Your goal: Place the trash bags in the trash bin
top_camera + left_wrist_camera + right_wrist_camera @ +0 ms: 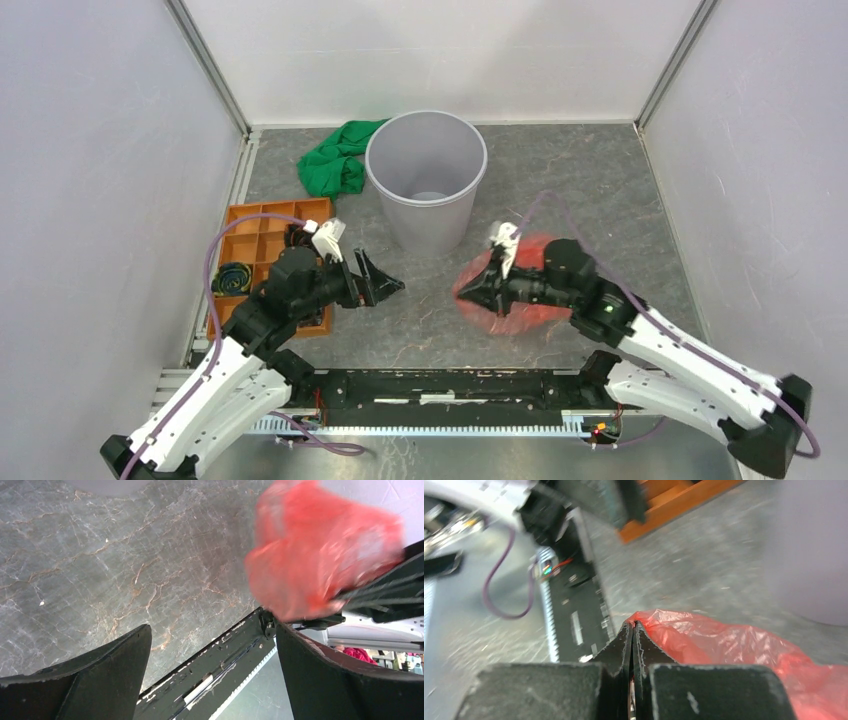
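The trash bag (520, 322) is a crumpled translucent red bag at the table's centre right, bunched round my right gripper (470, 290). In the right wrist view the right gripper (631, 626) is shut, with an edge of the bag (734, 645) pinched at its tips. My left gripper (385, 275) hangs open to the left of the bag, apart from it. Its view shows the left gripper (212, 627) with nothing between the fingers and the bag (320, 550) ahead at upper right. The light-grey trash bin (430, 225) stands upright behind both grippers, its inside bare.
A green cloth (335, 160) lies left of the bin at the back. An orange compartment tray (262, 240) sits at the left under my left arm. The black base rail (450, 385) runs along the near edge. White walls close in the table.
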Available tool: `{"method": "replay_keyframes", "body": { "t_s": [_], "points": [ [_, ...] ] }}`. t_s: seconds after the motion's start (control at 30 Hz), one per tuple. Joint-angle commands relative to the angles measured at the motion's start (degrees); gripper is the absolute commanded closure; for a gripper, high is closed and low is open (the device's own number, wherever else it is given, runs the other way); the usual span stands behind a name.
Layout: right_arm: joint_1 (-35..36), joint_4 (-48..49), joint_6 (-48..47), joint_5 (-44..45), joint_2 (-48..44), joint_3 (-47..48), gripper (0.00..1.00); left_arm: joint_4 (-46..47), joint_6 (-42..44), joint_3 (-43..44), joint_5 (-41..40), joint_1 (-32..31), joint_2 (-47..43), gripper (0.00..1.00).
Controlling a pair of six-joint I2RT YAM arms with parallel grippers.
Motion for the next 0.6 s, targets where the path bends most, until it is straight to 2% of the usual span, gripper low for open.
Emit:
{"method": "replay_keyframes", "body": {
  "t_s": [0.0, 0.17, 0.43, 0.57],
  "points": [
    [5.22, 13.34, 0.41, -16.19, 4.55, 1.34, 0.99, 1.03, -3.18, -0.55, -0.35, 0.17, -2.35, 0.00],
    [7.43, 10.21, -5.85, -17.53, 7.12, 6.94, 0.99, -3.71, -2.58, 1.99, -6.00, 0.14, -4.13, 0.00],
    [7.49, 3.07, -18.79, -8.69, 5.36, 12.37, 0.99, -4.98, -2.25, 5.27, -9.86, 0.15, -2.67, 0.00],
    [7.50, 2.34, -23.86, -2.70, 4.20, 9.11, 0.99, -7.45, -1.07, 8.80, -12.73, 0.19, -2.28, 0.00]
  ]
}}
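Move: The bin the bag is meant for stands about 29 cm ahead of the right hand, 7 cm to its left, its middle some 10 cm lower. From that hand the green cloth lies roughly 42 cm ahead and 27 cm left on the table; the red bag it still pinches trails about 9 cm right, 1 cm ahead and 8 cm down. From the open left hand that bag is about 25 cm right, level fore and aft, slightly lower. The right hand keeps its pinch, whips about 7 cm back and left, then rises some 10 cm. ##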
